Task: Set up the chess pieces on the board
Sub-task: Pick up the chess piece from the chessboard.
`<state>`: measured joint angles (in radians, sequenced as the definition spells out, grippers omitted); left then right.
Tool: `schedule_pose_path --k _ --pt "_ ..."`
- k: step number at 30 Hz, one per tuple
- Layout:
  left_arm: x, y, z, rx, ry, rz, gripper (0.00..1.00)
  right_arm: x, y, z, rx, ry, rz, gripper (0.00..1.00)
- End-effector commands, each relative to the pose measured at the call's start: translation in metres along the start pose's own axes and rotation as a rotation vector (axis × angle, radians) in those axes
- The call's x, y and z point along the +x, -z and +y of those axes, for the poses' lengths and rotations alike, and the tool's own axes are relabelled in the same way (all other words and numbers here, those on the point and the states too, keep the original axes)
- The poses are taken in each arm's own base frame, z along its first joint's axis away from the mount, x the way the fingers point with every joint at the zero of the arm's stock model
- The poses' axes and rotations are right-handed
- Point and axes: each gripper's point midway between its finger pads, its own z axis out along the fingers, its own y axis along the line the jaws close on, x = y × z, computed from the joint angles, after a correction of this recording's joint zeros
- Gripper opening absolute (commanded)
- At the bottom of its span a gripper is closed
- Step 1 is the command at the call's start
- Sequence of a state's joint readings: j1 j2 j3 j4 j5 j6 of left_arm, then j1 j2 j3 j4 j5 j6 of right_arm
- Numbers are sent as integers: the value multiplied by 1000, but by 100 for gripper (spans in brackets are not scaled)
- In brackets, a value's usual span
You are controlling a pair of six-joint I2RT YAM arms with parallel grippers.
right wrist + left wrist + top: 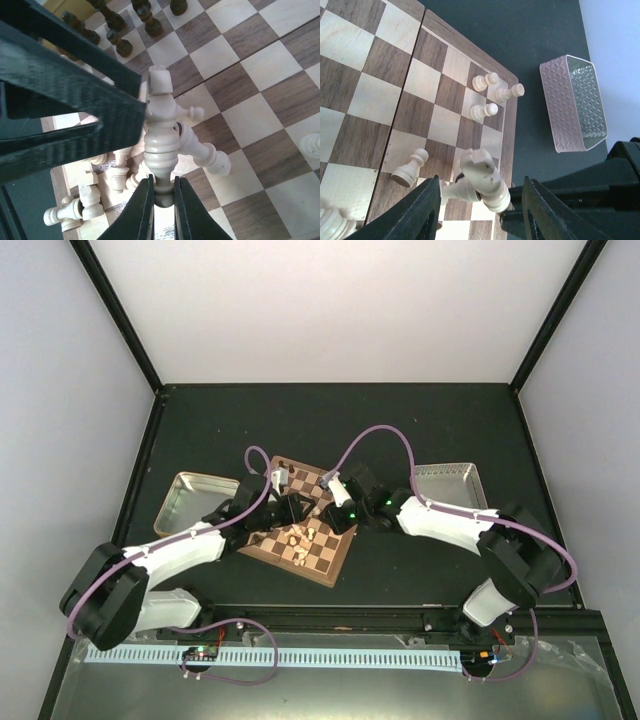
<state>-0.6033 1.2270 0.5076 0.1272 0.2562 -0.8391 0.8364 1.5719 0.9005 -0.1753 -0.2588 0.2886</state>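
The board (322, 558) lies angled between both arms, with cream chess pieces (302, 536) heaped near its front corner. My right gripper (161, 194) is shut on the thin stem of a tall cream piece (161, 131), holding it above the heap. That same piece (484, 176) hangs between the fingers of my left gripper (481, 212), which is open with a gap on each side. Three cream pawns (485, 82) sit near the board's corner and another pawn (411, 168) lies tipped over. More cream pieces (85, 200) lie flat under the held one.
Dark chessmen (116, 31) stand in rows at the far side of the board. A gold tin tray (192, 502) sits left of the board and a pale patterned tray (574, 102) right of it. My two grippers are close together over the board.
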Motion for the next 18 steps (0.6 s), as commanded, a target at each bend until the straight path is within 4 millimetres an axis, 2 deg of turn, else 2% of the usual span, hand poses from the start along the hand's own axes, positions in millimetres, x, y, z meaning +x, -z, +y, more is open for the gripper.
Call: schedule_pose_path --k 1,6,11,16,18 --pt "-19 -3 -19 66 39 -44 45 -12 6 15 -65 44 -60 2" --pt "-21 -6 -16 63 55 -58 37 -11 6 20 -100 49 -61 2" --pt "-23 -6 -16 60 47 -70 23 -12 6 21 -104 43 -63 2" --pt "-23 -7 -7 19 32 -83 6 -6 3 14 -67 16 -46 3" --pt "-23 -7 -1 -4 23 -90 3 -1 2 7 -33 -3 -27 3"
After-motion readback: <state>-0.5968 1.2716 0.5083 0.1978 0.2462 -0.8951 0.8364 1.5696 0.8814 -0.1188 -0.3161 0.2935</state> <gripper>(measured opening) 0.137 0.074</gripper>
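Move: The white piece that the right fingers already hold stands just ahead of the left hand, its middle about 1 cm forward, 2 cm to the right and 1 cm below, its head between the open fingers. Two fallen white pieces lie on the board some 8 cm beneath the left hand, roughly 1 cm forward. Three upright white pieces stand about 10 cm to its right and 4 cm forward. From the right hand, the held piece's middle is about 1 cm forward, 1 cm left and 2 cm up. The left fingers close from about half open and pinch the head of the white piece in mid-air, while the right fingers keep their grip lower down. To get there the left hand eases about 1 cm forward, nearly level; the right hand brings the piece roughly 1 cm left, with a little back and up, towards the left hand. ##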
